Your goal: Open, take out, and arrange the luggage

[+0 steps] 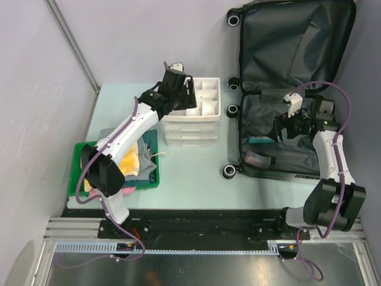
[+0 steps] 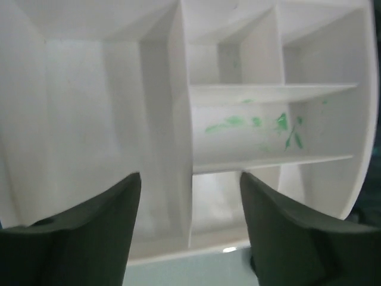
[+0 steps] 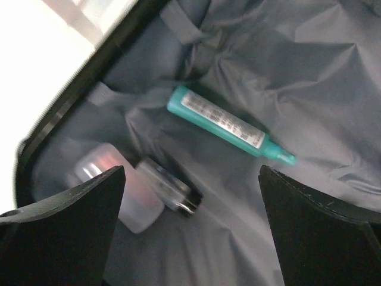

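Note:
The luggage lies open at the right of the table, its lid propped up at the back and its dark grey lining showing. In its lower half lie a teal tube, a translucent pinkish bottle and a small clear bottle with a dark cap. My right gripper is open and empty, hovering over these items inside the lower half. My left gripper is open and empty, just above the white compartmented drawer box, far from the luggage.
The white drawer box stands mid-table, its top tray showing green smudges. A green tray at the left holds yellow, pink and grey-blue cloths. The suitcase's black wheels face the table's middle. A grey wall post runs along the left.

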Motion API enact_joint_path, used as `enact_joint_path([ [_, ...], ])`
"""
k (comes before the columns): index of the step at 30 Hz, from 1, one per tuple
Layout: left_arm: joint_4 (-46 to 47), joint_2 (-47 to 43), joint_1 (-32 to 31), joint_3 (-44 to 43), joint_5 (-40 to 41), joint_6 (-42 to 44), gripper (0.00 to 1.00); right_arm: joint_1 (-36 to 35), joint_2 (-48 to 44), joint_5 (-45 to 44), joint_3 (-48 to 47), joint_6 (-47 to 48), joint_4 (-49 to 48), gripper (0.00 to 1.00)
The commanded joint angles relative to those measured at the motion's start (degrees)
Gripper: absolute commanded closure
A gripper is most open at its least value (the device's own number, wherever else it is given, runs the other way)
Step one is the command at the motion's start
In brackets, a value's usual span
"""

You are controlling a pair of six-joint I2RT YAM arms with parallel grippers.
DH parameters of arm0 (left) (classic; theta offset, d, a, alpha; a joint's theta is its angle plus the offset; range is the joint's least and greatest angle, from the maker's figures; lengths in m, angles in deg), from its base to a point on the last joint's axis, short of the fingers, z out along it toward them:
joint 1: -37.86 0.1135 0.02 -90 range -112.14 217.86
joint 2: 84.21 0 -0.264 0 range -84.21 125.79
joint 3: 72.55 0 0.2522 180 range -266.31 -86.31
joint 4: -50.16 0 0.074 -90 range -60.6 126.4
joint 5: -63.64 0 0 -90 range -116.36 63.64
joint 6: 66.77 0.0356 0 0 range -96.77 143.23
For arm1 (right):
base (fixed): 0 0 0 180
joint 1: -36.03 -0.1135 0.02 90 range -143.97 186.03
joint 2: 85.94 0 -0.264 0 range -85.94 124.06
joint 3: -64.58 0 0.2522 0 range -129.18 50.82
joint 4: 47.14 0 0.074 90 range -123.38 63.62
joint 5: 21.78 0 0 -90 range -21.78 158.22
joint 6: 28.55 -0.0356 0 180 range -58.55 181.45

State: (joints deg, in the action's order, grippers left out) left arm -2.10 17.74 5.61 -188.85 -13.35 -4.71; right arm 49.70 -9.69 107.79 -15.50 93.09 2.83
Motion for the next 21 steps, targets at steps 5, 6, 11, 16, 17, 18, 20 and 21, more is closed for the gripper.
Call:
enact_joint_path([
  [5, 3.9, -5.2, 6.2, -4.7, -25.0, 12.5, 0.0, -2.8, 7.7, -1.7, -0.4, 27.2, 4.4, 0.09],
  [6, 4.1, -5.5, 7.2, -4.9, -27.8, 13.6, 0.0, -3.6, 8.7, -2.6, -0.4, 28.6, 4.1, 0.12],
  [11, 4.2, -8.3, 9.4, -5.0, -37.8, 22.0, 0.0, -10.0, 14.1, -6.3, -0.4, 36.7, 3.3, 0.26],
  [16, 4.3, -12.6, 9.5, -2.7, -38.9, 28.7, 0.0, -13.1, 19.3, -11.0, -0.4, 38.7, -1.5, 0.27],
  [17, 4.3, -14.4, 9.5, -1.4, -38.7, 29.7, 0.0, -13.5, 19.7, -11.8, -0.4, 38.3, -2.8, 0.28],
  [18, 4.3, -15.3, 9.6, -0.6, -37.9, 30.8, 0.0, -13.5, 20.9, -13.1, -0.4, 38.0, -5.2, 0.29],
  [20, 4.3, -17.8, 9.8, 1.7, -37.6, 31.5, 0.0, -13.5, 21.8, -13.8, -0.4, 38.1, -6.9, 0.3],
  [21, 4.4, -18.4, 9.9, 2.5, -37.5, 31.8, 0.0, -13.5, 22.4, -14.6, -0.4, 38.3, -7.7, 0.31],
])
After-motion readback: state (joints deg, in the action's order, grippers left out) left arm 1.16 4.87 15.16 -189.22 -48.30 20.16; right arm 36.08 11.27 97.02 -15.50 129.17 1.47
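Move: The teal tube lies in the open suitcase, about 5 cm ahead of the right hand, 4 cm to its left and 17 cm below; the clear bottle is some 10 cm nearer the base than the tube and 2 cm farther left. The drawer box's middle lies 2 cm ahead of the left hand, 4 cm right and 9 cm below; from that hand the teal tube is 35 cm right, 4 cm back and 22 cm down. Right hand drops some 13 cm towards the teal tube, fingers narrowing; left opens fully, rising 12 cm and backing away. ##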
